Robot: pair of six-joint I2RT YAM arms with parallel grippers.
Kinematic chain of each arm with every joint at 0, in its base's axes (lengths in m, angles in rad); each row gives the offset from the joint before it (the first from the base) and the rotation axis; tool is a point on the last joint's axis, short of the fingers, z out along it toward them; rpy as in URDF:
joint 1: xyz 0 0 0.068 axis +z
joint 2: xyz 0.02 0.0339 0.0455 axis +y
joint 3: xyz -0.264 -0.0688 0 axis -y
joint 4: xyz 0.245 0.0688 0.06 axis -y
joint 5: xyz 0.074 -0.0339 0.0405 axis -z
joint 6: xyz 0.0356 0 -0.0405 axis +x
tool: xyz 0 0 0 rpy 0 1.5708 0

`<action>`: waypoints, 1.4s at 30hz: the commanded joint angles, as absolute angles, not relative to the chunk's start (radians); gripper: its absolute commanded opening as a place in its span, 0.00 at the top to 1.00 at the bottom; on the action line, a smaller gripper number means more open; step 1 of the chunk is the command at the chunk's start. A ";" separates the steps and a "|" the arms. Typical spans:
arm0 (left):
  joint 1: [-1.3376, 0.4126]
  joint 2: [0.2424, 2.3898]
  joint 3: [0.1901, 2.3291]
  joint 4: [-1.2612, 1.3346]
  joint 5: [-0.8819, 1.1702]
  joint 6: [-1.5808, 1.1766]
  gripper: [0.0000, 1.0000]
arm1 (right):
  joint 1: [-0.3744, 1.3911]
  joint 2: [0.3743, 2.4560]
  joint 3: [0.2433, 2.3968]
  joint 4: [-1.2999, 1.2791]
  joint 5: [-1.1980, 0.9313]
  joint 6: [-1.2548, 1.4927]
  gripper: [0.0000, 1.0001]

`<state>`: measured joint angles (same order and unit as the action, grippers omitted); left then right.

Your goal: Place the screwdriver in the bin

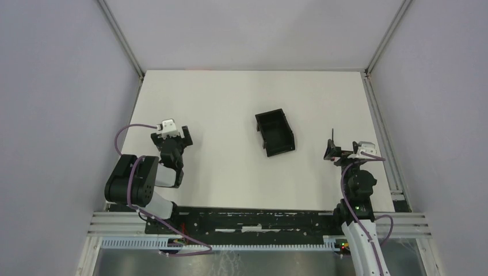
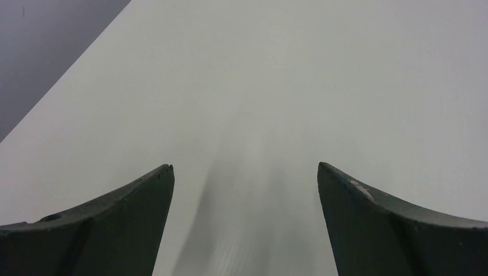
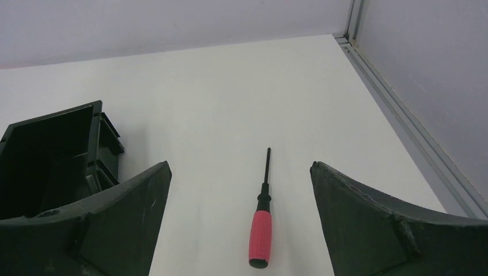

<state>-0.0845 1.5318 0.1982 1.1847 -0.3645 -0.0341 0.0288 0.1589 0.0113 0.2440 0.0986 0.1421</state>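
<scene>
The screwdriver (image 3: 260, 230), with a red handle and a thin black shaft, lies flat on the white table, its tip pointing away from me. My right gripper (image 3: 241, 163) hovers over it, open, with a finger on either side and apart from it. In the top view only the shaft of the screwdriver (image 1: 332, 135) shows, ahead of the right gripper (image 1: 336, 152). The black open-top bin (image 1: 260, 124) stands mid-table, to the left of that gripper, and the bin (image 3: 53, 116) holds nothing that I can see. My left gripper (image 1: 171, 138) is open over bare table at the left.
A metal rail (image 1: 381, 132) and grey wall run along the table's right edge, close beside the right arm. In the left wrist view the left gripper (image 2: 244, 167) has only white tabletop beneath it.
</scene>
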 commanded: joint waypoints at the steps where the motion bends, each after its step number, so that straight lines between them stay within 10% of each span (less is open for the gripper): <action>1: -0.082 1.538 0.212 1.244 -0.371 -0.072 0.00 | 0.029 0.190 0.009 0.237 0.115 0.146 0.02; 19: -0.081 1.537 0.212 1.243 -0.371 -0.073 0.00 | 0.018 1.276 1.286 -0.644 0.066 0.008 0.02; 33: -0.081 1.537 0.212 1.244 -0.372 -0.073 0.00 | -0.048 1.648 1.007 -0.533 0.027 0.009 0.18; 38: -0.082 1.537 0.212 1.244 -0.371 -0.073 0.00 | -0.070 1.708 0.936 -0.473 0.012 0.008 0.41; 42: -0.081 1.537 0.212 1.244 -0.371 -0.073 0.00 | -0.072 1.720 0.956 -0.500 0.003 0.008 0.90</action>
<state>-0.0845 1.5318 0.1982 1.1851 -0.3645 -0.0341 -0.0719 1.6794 0.9680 -0.5053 0.0040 0.0181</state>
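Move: The screwdriver lies handle-end nearest the robot, roughly 7 cm ahead of the right hand, 2 cm to its right and 15 cm below. Its only neighbour, the bin, stands about 12 cm ahead of the right hand, some 24 cm to its left and 12 cm lower. From the idle left hand the screwdriver is some 73 cm to the right, 5 cm back and 7 cm below. Swing the right gripper up and forward in an arc, some 17 cm high, out beyond the screwdriver, then sink about 30 cm while drawing back roughly 9 cm. Tip the fingers down by some 75 degrees on the way. Close them late, once low over the tool, and pinch the black collar at the front of the red handle. ##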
